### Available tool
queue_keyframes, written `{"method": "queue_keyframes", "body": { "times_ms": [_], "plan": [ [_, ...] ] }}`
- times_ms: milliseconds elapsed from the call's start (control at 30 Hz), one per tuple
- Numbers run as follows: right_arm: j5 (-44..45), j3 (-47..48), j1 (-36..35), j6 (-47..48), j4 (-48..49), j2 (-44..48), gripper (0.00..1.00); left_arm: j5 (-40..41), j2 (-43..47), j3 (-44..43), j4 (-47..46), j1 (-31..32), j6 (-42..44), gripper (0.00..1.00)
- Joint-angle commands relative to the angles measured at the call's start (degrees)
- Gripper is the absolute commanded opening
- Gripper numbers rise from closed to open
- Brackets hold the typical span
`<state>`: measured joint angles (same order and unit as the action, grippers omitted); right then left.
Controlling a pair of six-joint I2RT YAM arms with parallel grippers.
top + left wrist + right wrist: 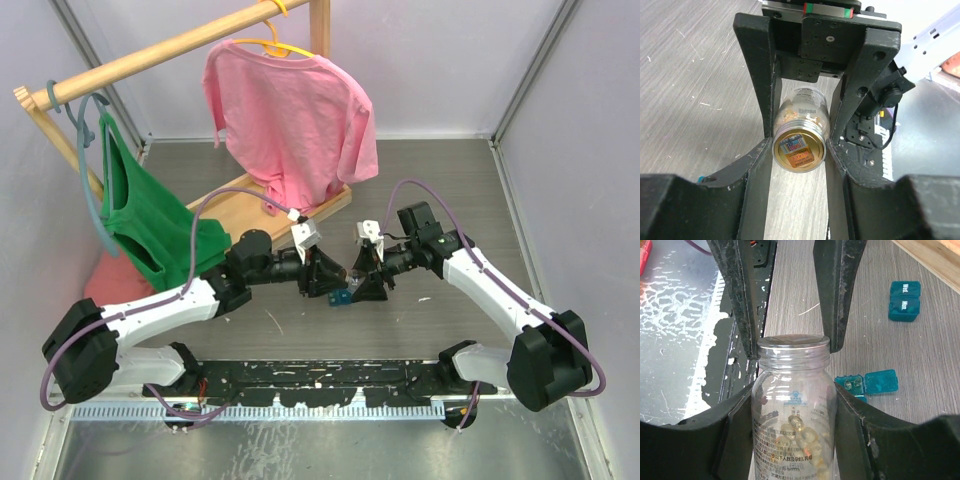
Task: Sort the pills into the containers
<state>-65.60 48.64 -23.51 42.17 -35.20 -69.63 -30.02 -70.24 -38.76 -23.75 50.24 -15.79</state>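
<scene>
A clear pill bottle (792, 405) lies level between both grippers, with yellow softgel pills (810, 437) inside. My right gripper (794, 410) is shut on the bottle's body. My left gripper (799, 156) is shut on its gold-topped cap (799, 152). In the top view the two grippers, left (322, 272) and right (366, 272), meet tip to tip at mid-table. Below them on the table lies an open teal container (866, 383) with two pills in one compartment, seen in the top view as a teal container (340, 297). A second teal container (905, 301), lids shut, lies farther off.
A wooden clothes rack (170, 45) stands at the back left, with a pink shirt (290, 120) and a green top (150, 215) hanging from it. Its wooden base (250, 205) lies just behind the grippers. A black rail (320, 375) runs along the near edge.
</scene>
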Motion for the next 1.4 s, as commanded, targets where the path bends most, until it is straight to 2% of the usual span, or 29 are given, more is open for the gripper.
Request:
{"method": "queue_keyframes", "body": {
  "times_ms": [0,200,500,833,1000,1367],
  "plan": [
    [-3.64,2.53,0.03,0.52,4.72,1.55,0.01,-3.73,-1.27,-1.86,5.25,1.02,9.79,0.32],
    [-3.38,2.58,0.03,0.63,4.6,1.51,0.01,-4.21,-1.41,-1.85,4.36,1.02,16.47,0.39],
    [-3.21,2.6,0.03,0.74,4.47,1.45,0.01,-1.34,-0.25,-2.45,3.58,1.01,19.57,0.65],
    [-3.2,2.69,0.04,0.82,4.41,1.59,0.01,2.36,6.14,1.57,2.98,1.0,16.14,0.99],
    [-3.12,2.68,0.0,0.92,4.34,1.6,0.01,8.72,11.27,6.11,-0.64,1.0,4.2,0.98],
    [-3.48,2.71,0.01,0.67,4.34,1.06,0.01,20.27,18.09,8.93,-2.73,1.07,-30.45,0.99]
  ]
}}
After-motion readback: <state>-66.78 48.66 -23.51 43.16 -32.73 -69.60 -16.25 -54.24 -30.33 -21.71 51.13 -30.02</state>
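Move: The left fingers already grip the lid of the jar, whose middle is some 4 cm to their right and 1 cm higher, level fore and aft. From the left hand, the open pill box lies about 4 cm ahead, 1 cm left, and the Mon/Wed pill box roughly 10 cm ahead, 13 cm left, both some 14 cm lower. The right hand still holds the jar, its middle about 1 cm left of that hand's point. Left wrist rolls the gripped lid 10 degrees clockwise, facing it, then opens wide and withdraws 4 cm left. ##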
